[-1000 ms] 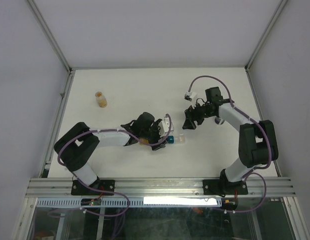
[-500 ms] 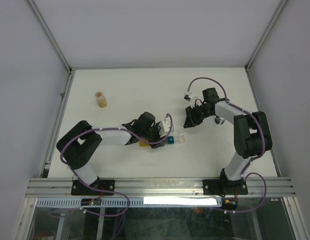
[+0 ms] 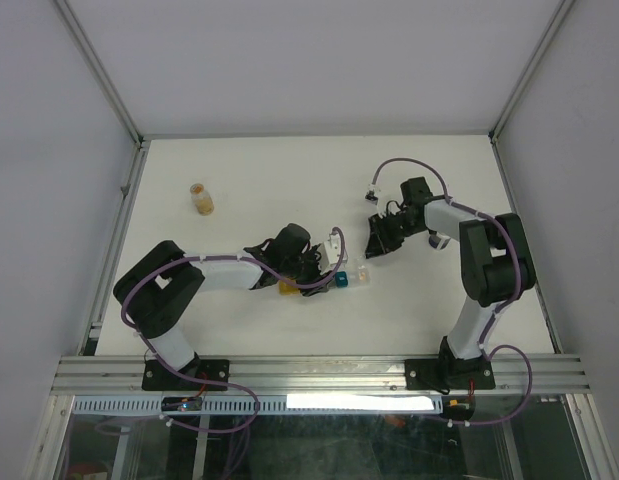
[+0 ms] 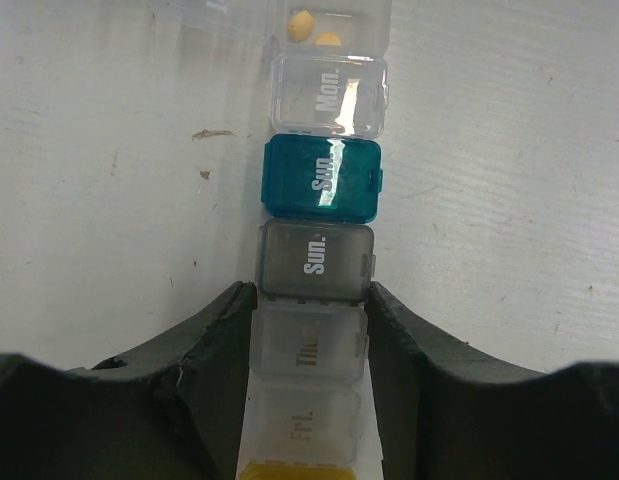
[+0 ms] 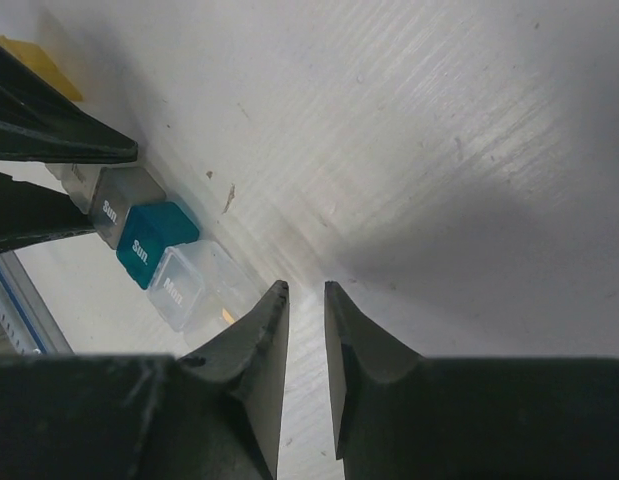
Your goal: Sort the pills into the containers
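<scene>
The containers (image 3: 341,279) lie as a strip near the table's middle, with a yellow end (image 3: 288,289) and a teal box (image 3: 341,280). In the left wrist view the containers (image 4: 322,178) run away from me, and my left gripper (image 4: 309,290) is shut on the clear boxes of the strip. Two yellow pills (image 4: 314,28) lie in the far clear box. My right gripper (image 3: 374,246) hovers just right of the strip's clear end. In its own view the right gripper (image 5: 306,288) stands open by a narrow gap, holding nothing, with the containers (image 5: 156,243) to its left.
A small bottle (image 3: 201,198) with orange contents stands at the back left of the white table (image 3: 289,170). Metal frame rails (image 3: 119,210) edge the table on the left and right.
The left jaws closed in onto the sides of the strip. The right jaws narrowed from wide to a slim gap, and the right arm drew slightly to the left.
</scene>
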Action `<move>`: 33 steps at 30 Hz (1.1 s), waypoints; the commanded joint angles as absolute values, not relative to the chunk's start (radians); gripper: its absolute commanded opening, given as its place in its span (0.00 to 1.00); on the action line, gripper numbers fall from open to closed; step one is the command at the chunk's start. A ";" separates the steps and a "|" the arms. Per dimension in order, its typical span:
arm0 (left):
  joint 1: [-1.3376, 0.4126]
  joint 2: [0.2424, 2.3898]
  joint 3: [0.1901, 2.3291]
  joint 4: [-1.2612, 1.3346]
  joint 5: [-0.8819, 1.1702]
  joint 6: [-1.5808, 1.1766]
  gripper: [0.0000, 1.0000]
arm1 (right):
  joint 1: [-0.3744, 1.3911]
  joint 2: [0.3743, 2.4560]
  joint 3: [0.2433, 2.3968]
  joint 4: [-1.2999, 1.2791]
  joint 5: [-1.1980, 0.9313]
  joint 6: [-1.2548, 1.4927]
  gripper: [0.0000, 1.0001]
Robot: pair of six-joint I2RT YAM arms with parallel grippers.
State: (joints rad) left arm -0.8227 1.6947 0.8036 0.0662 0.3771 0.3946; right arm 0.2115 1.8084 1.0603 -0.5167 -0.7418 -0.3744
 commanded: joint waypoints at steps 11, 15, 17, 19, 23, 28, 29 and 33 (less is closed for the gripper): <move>-0.816 1.695 0.841 0.070 0.425 0.420 0.45 | 0.215 1.807 1.138 -0.753 -1.029 -0.620 0.05; -0.817 1.695 0.843 0.069 0.428 0.417 0.44 | 0.233 1.727 1.087 -0.759 -0.953 -0.658 0.04; -0.818 1.697 0.844 0.066 0.428 0.417 0.44 | 0.249 1.682 1.057 -0.746 -0.905 -0.662 0.03; -0.818 1.698 0.847 0.066 0.429 0.416 0.44 | 0.268 1.649 1.029 -0.726 -0.862 -0.657 0.02; -0.817 1.701 0.850 0.061 0.432 0.414 0.44 | 0.316 1.647 1.011 -0.713 -0.765 -0.638 0.02; -0.817 1.701 0.853 0.059 0.438 0.413 0.44 | 0.340 1.659 1.005 -0.691 -0.692 -0.604 0.01; -0.816 1.702 0.853 0.060 0.439 0.413 0.44 | 0.345 1.662 1.004 -0.690 -0.682 -0.602 0.01; -0.817 1.706 0.856 0.058 0.445 0.411 0.44 | 0.354 1.669 1.009 -0.689 -0.654 -0.595 0.01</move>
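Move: The end compartment's open Tue. lid stands about 3 cm back and 1 cm left of the right hand, level with it; its compartment lies some 6 cm back, 2 left, with Mon. 5 cm left and teal Sun. 8 cm left, both 6 to 7 back. From the left hand, still gripping the organizer, the lid lies about 10 cm right and 5 ahead, at its height. The right hand rises, shutting its fingers, sweeps about 7 cm back, then dips onto the Tue. lid. ##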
